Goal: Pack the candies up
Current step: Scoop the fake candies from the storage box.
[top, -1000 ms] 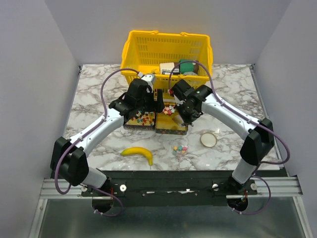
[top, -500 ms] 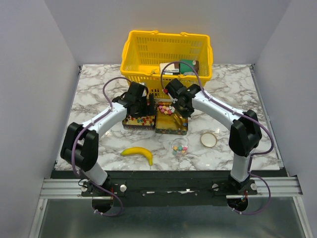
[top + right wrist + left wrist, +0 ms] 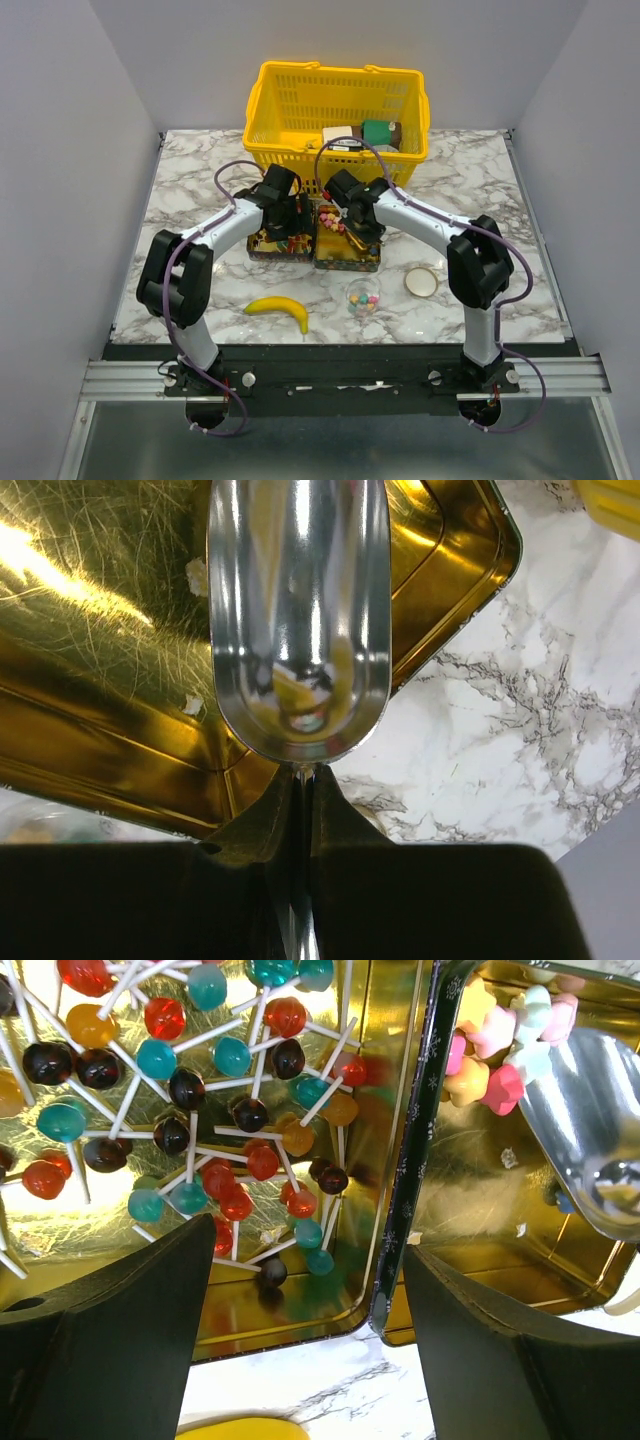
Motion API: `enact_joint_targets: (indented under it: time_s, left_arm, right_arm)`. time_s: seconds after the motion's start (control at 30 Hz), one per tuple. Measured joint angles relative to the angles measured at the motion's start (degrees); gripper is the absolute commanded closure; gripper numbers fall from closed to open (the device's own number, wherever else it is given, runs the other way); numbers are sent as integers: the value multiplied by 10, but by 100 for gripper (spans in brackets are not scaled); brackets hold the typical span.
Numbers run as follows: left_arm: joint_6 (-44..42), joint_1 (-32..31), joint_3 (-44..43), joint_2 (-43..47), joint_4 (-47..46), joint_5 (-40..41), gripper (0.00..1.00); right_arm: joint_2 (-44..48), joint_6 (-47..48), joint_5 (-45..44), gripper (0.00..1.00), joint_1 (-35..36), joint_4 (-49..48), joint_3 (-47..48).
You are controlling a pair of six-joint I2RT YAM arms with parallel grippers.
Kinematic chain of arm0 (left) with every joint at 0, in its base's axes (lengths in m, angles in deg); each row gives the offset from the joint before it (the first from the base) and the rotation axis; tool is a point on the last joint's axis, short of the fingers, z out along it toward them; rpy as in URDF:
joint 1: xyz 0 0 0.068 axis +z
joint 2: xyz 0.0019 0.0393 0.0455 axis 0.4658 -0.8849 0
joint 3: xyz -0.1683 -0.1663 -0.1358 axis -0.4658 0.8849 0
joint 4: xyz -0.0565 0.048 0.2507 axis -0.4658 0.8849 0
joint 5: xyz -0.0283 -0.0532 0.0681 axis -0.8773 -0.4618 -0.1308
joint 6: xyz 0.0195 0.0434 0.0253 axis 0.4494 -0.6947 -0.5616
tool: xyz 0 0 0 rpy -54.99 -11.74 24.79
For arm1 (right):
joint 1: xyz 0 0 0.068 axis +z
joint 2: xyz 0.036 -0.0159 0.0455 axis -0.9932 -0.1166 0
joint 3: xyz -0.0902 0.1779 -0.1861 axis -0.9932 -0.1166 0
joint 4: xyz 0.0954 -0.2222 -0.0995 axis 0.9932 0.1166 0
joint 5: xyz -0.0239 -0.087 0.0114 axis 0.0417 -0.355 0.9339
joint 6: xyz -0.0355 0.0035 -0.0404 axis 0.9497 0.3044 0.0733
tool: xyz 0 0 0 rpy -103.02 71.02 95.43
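Observation:
The candies [image 3: 333, 218] are tiny pink, white and orange sweets heaped at the far end of the right gold tin [image 3: 352, 258]; the left wrist view shows them [image 3: 500, 1052] up close. More candies lie in a small clear jar [image 3: 363, 298]. My right gripper [image 3: 303, 785] is shut on the handle of an empty metal scoop [image 3: 297, 620] that hangs low over that tin's bare gold floor [image 3: 90, 670]. My left gripper [image 3: 310, 1345] is open above the near corner of the left tin [image 3: 300, 1310], which holds lollipops [image 3: 190, 1090]. The scoop [image 3: 590, 1130] shows at the right.
A yellow basket [image 3: 300, 92] with boxes stands behind the tins. The banana [image 3: 281, 308] lies near the front edge, left of the jar. A round lid [image 3: 421, 281] rests on the marble to the jar's right.
Both arms have folded lower and drawn in over the tins. The scoop has come down lower over the right tin. The left jaws have narrowed slightly.

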Motion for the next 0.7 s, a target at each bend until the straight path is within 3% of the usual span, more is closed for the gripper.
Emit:
enact_joint_targets:
  time_s: [0.1, 0.33, 0.7]
  left_arm:
    - [0, 0, 0, -2, 0, -5, 20]
    - [-2, 0, 0, -7, 0, -10, 39]
    - [-12, 0, 0, -34, -2, -29, 56]
  right_arm:
    - [-11, 0, -8, 99, 0, -6, 3]
    - [-18, 20, -9, 99, 0, -23, 3]
    - [-18, 59, 9, 99, 11, -58, -4]
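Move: The fake candies lie in the right tray, about 10 cm left of my right hand, 5 cm ahead and 6 cm below it; the storage box is about 12 cm back and 3 cm left, its round lid some 10 cm back and 9 cm right. For my open left hand, the near right corner of the lollipop tray is about 3 cm right, 4 cm back and 3 cm below; the candies are roughly 7 cm right, 4 cm ahead and 6 cm below. I keep the scoop gripped in my right hand and work its mouth towards the fake candies, easing forward and down about 1 cm each, then swinging 2 cm left as the wrist turns slightly counter-clockwise. Meanwhile my left hand sinks about 2 cm towards the lollipop tray's near right corner, its fingers closing from nearly wide open to half open. ##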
